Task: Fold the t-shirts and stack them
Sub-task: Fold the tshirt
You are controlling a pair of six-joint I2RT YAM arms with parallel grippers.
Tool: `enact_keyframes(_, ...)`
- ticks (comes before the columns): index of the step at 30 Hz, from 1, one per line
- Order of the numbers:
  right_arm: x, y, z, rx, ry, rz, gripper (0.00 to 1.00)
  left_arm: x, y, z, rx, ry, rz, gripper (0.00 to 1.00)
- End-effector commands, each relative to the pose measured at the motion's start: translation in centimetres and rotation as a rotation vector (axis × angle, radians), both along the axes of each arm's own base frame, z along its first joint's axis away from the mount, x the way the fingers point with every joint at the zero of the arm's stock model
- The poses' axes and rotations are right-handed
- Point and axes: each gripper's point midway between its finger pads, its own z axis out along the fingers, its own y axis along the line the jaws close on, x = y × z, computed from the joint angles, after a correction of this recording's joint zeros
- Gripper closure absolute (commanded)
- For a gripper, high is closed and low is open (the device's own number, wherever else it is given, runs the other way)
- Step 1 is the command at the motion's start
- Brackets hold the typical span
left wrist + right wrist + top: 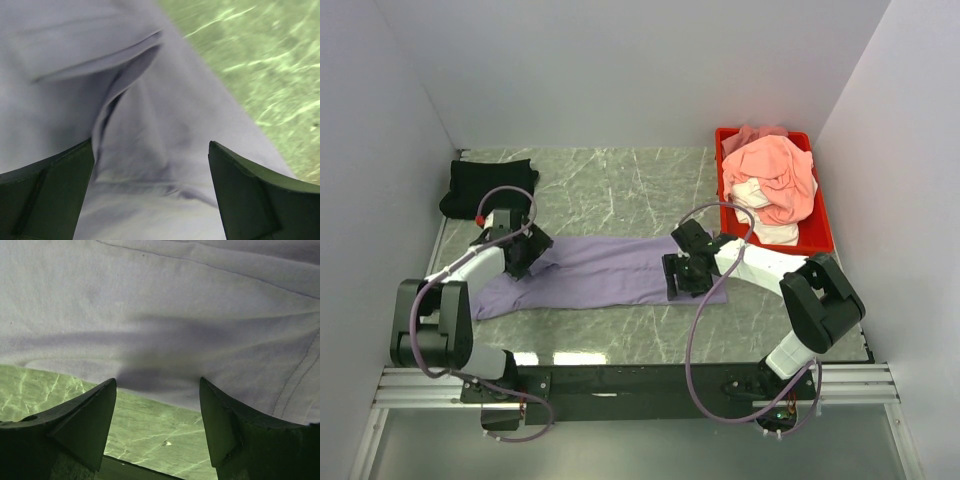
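Observation:
The lavender-purple t-shirt (605, 268) lies as a long flat strip across the middle of the table. My left gripper (527, 254) hovers low over its left part, jaws wide open; in the left wrist view the gripper (151, 144) shows only creased lavender cloth (140, 100) under the gap. My right gripper (684, 276) sits at the strip's right end, open, and its fingertips reach the near hem of the lavender cloth (165, 315) in the right wrist view, where the gripper (157, 382) has bare table between its fingers. A black t-shirt (488, 185) lies folded at the back left.
A red tray (823, 236) stands at the back right, holding a crumpled salmon-pink t-shirt (778, 175) over a white one (772, 229). Green marble tabletop (620, 185) shows behind the strip. White walls close in the left, back and right sides.

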Motion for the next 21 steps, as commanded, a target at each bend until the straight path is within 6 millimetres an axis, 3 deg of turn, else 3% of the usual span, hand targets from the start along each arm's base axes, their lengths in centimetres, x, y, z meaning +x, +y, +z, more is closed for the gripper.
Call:
enact_keyframes(1,1.1,-0.1,1.3,0.009,-0.038,-0.026,0.26,3.3,-1.3,2.2,-0.039,-0.103,-0.043,0.01)
enact_keyframes(9,1.7,-0.2,1.8,0.023,-0.054,-0.039,0.26,7.5,-2.0,5.2,-0.031,-0.197,-0.049,0.01)
enact_keyframes(14,2.1,-0.4,2.3,0.024,-0.072,-0.049,0.26,10.6,-1.6,5.2,0.017,-0.190,-0.052,0.00)
enact_keyframes(18,2.6,-0.7,3.2,0.017,-0.101,-0.052,0.26,11.2,-2.1,5.5,0.028,-0.193,-0.074,0.01)
enact_keyframes(21,3.1,-0.9,4.2,0.013,-0.128,-0.056,0.26,10.1,-2.0,6.6,0.054,-0.208,-0.071,0.01)
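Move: The rumpled flap at the purple t-shirt's left end lies almost directly under the left hand, about 2 cm down and 1 cm to its left. That end's near corner is some 15 cm back and 14 cm left, and the folded black t-shirt about 17 cm ahead and 11 cm left. The right hand has the purple t-shirt's near edge about 1 cm back and 1 cm below; the rumpled flap lies roughly 7 cm ahead and 35 cm left of it. The rumpled flap of the purple t-shirt is swept outward by the left hand's open fingers, which go forward about 10 cm towards the far edge, drifting slightly right. On the way they climb some 4 cm and come clear of the cloth, tipping up a little. The right hand stays low at the near edge, easing forward and right about 1.5 cm and rising 1 cm late on, its fingers still apart. ##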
